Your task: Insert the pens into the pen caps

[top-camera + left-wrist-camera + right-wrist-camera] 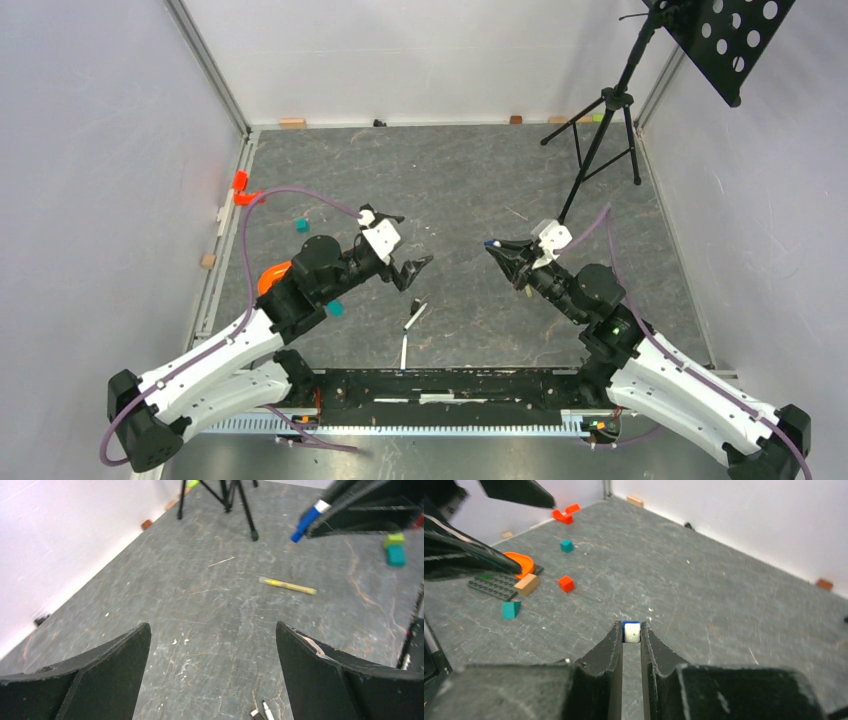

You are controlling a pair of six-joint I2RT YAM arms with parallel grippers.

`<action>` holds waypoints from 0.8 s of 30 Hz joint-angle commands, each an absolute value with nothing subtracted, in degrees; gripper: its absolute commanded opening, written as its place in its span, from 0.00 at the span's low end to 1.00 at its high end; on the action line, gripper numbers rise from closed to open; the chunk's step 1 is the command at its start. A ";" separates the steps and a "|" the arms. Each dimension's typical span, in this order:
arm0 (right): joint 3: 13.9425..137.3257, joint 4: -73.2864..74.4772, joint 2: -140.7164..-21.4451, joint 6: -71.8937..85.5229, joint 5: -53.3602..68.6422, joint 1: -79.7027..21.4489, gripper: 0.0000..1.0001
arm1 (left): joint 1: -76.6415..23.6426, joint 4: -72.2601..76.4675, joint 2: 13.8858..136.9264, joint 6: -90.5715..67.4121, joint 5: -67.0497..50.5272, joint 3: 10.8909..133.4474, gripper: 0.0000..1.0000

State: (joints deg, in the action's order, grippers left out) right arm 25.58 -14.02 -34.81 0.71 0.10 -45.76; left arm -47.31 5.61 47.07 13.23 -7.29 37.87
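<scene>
My right gripper is shut on a bright blue pen cap, whose white end sits between the fingertips. The cap also shows in the left wrist view, sticking out of the right jaws. My left gripper is open and empty, held above the floor and facing the right gripper. A yellow-olive pen lies on the floor beyond it. Two white pens lie near the front, below the left gripper. The tip of one shows at the lower edge of the left wrist view. The black cap lies beside that tip.
A black tripod with a music stand stands at the back right. Toy blocks lie on the left: a red cube, teal cubes, a tan block, a black plate and an orange dish. Walls enclose the floor.
</scene>
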 commanded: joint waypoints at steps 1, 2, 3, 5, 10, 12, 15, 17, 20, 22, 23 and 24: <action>27.26 -7.88 -34.62 8.37 -11.31 -46.03 0.00 | -46.93 3.43 47.14 6.69 5.09 43.10 1.00; 27.42 -7.05 -34.75 9.55 -12.69 -46.02 0.00 | -46.93 1.31 47.70 5.88 6.23 44.26 1.00; 27.42 -6.13 -34.80 10.69 -14.22 -46.05 0.00 | -46.93 -1.41 48.87 4.66 7.10 46.49 1.00; 27.80 -4.29 -35.14 12.37 -16.80 -46.01 0.00 | -46.93 -9.39 51.57 2.10 8.67 51.91 1.00; 28.56 -0.83 -36.40 13.86 -21.30 -46.05 0.00 | -46.93 -26.93 57.54 -2.89 9.15 61.99 1.00; 28.65 -0.32 -36.65 13.55 -22.19 -46.05 0.00 | -47.00 -28.20 57.38 -1.75 6.73 59.63 1.00; 28.64 -0.15 -37.12 13.66 -22.38 -46.05 0.00 | -47.02 -28.10 58.05 1.70 3.03 53.86 1.00; 29.32 -0.15 -38.05 13.73 -21.59 -46.05 0.00 | -47.31 -29.20 61.16 3.02 0.31 51.99 1.00; 31.02 3.84 -40.07 13.52 -20.43 -46.04 0.00 | -48.60 -30.60 66.86 3.90 0.82 51.88 0.99; 31.68 5.43 -40.43 13.52 -20.28 -45.92 0.00 | -49.25 -30.94 70.25 3.86 0.93 52.67 0.98; 31.88 6.19 -40.28 13.40 -19.96 -45.84 0.00 | -49.31 -30.94 71.66 3.53 0.31 52.90 0.97; 32.19 6.96 -40.14 13.64 -19.12 -45.37 0.00 | -49.30 -30.94 72.81 3.22 -1.04 52.99 0.96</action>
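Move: The blue pen lies on the table some 8 cm back from the open left hand, 3 cm to its left and about 26 cm below. At the same depth, the black pen is about 3 cm ahead of that hand and the black pen cap about 6 cm ahead, both with no real sideways offset. From the right hand, which holds the blue cap, the blue pen is about 8 cm back, 19 cm left and 26 cm below; the yellow pen is roughly 11 cm ahead and 14 cm right, equally low. Forward and up by about 4 cm, then the left hand turns over into a fast drop, ending some 14 cm lower than it began, towards the loose pens. Its wrist swings the wide-open fingers from level to steeply down. The right hand keeps hold of the blue cap while sinking about 7 cm, drifting right and slightly forward, its fingers turning clockwise and tipping downward. ##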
